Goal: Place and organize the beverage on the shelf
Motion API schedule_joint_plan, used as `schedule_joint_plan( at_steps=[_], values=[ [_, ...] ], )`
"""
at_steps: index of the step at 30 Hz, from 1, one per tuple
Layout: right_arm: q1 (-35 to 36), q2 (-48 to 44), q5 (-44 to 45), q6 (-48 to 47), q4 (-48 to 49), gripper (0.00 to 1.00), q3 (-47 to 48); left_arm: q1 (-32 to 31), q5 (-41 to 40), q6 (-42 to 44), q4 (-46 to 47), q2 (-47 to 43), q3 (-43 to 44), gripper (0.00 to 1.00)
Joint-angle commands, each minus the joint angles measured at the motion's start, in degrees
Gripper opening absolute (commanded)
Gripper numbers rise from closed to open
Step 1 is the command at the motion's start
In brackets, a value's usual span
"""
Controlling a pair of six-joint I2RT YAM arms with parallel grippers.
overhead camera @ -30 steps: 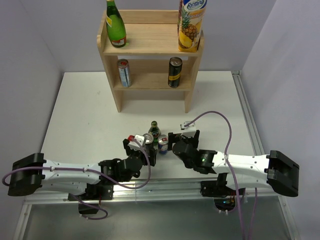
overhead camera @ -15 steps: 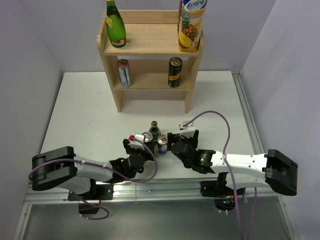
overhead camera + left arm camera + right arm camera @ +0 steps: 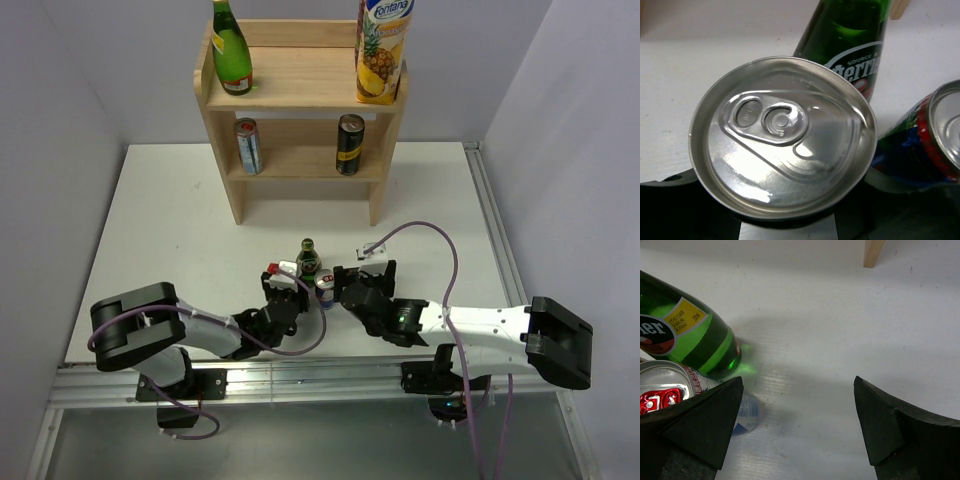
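Note:
A silver-topped can [image 3: 782, 135] fills the left wrist view, and my left gripper [image 3: 775, 182] is shut on it; in the top view my left gripper [image 3: 285, 290] covers this can. Right behind it stands a green Perrier bottle [image 3: 308, 258], and to the can's right a red-and-blue can [image 3: 325, 290]. My right gripper [image 3: 347, 287] is open beside that can, its jaws wide apart over bare table [image 3: 797, 390]. The light-wood shelf [image 3: 300, 100] at the back holds a green bottle [image 3: 232, 55] and a juice carton [image 3: 383, 50] on top. Two cans [image 3: 248, 145] [image 3: 350, 143] stand on its lower tier.
In the right wrist view the green bottle [image 3: 685, 335] and the red-tabbed can [image 3: 670, 385] sit just left of the left finger. A shelf leg [image 3: 874, 252] shows far ahead. Grey walls close in both sides of the white table [image 3: 160, 220].
My left gripper moved forward around the silver-topped can and went from open to shut on it. The right gripper stayed open and nearly still.

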Motion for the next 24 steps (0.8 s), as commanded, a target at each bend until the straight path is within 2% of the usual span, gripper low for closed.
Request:
schedule_joint_plan(
  at_steps=[1,3,4,7,11,16,24],
  values=[
    [0.6,0.33,1.82,0.38,0.44,0.99,2.98,0.32,-1.49,-2.16,-2.5,-3.71,1.66,0.0],
    [0.6,0.07,1.99,0.38,0.44,0.99,2.81,0.15,-2.37,-4.7,-7.52,-7.91,2.27,0.0],
    [0.6,-0.11,1.99,0.38,0.52,0.99,2.72,0.06,-2.64,-5.32,-13.98,-9.5,2.89,0.0],
    [0.51,-0.29,1.99,0.21,0.61,0.99,2.72,-0.82,-3.69,-7.08,-23.59,-15.48,6.92,0.0],
    [0.51,-0.02,1.9,0.2,0.61,0.99,2.98,-1.0,-4.39,-2.89,-34.93,-22.33,15.34,0.0],
    [0.6,-0.55,1.9,0.2,0.61,0.99,2.9,1.46,-1.51,6.0,-36.11,-23.15,24.59,0.0],
    [0.6,-0.72,2.34,0.2,0.17,0.99,2.9,11.39,5.53,15.23,-34.7,-12.78,41.99,0.0]
  ],
)
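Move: The dark can is already between my left fingers. The free spot for it, midway between two cans on the middle shelf, is some 25 cm ahead, 3 cm right and about 14 cm up. Of that spot, the blue-white can stands 12 cm left and the Schweppes can 12 cm right. Nearer, the green bottle is 5 cm ahead and 4 right of my left hand, the red-blue can level and 8 right. From my right hand the spot is 25 cm ahead, 17 left, 11 up. Keeping my grip on the dark can, I first ease my left hand barely 2 cm left, clear of the red-blue can, then lift it fast, some 21 cm. In the last part of the rise I carry the can about 6 cm forward towards the middle shelf, fingertips tipping up a little and turning slightly counter-clockwise. ##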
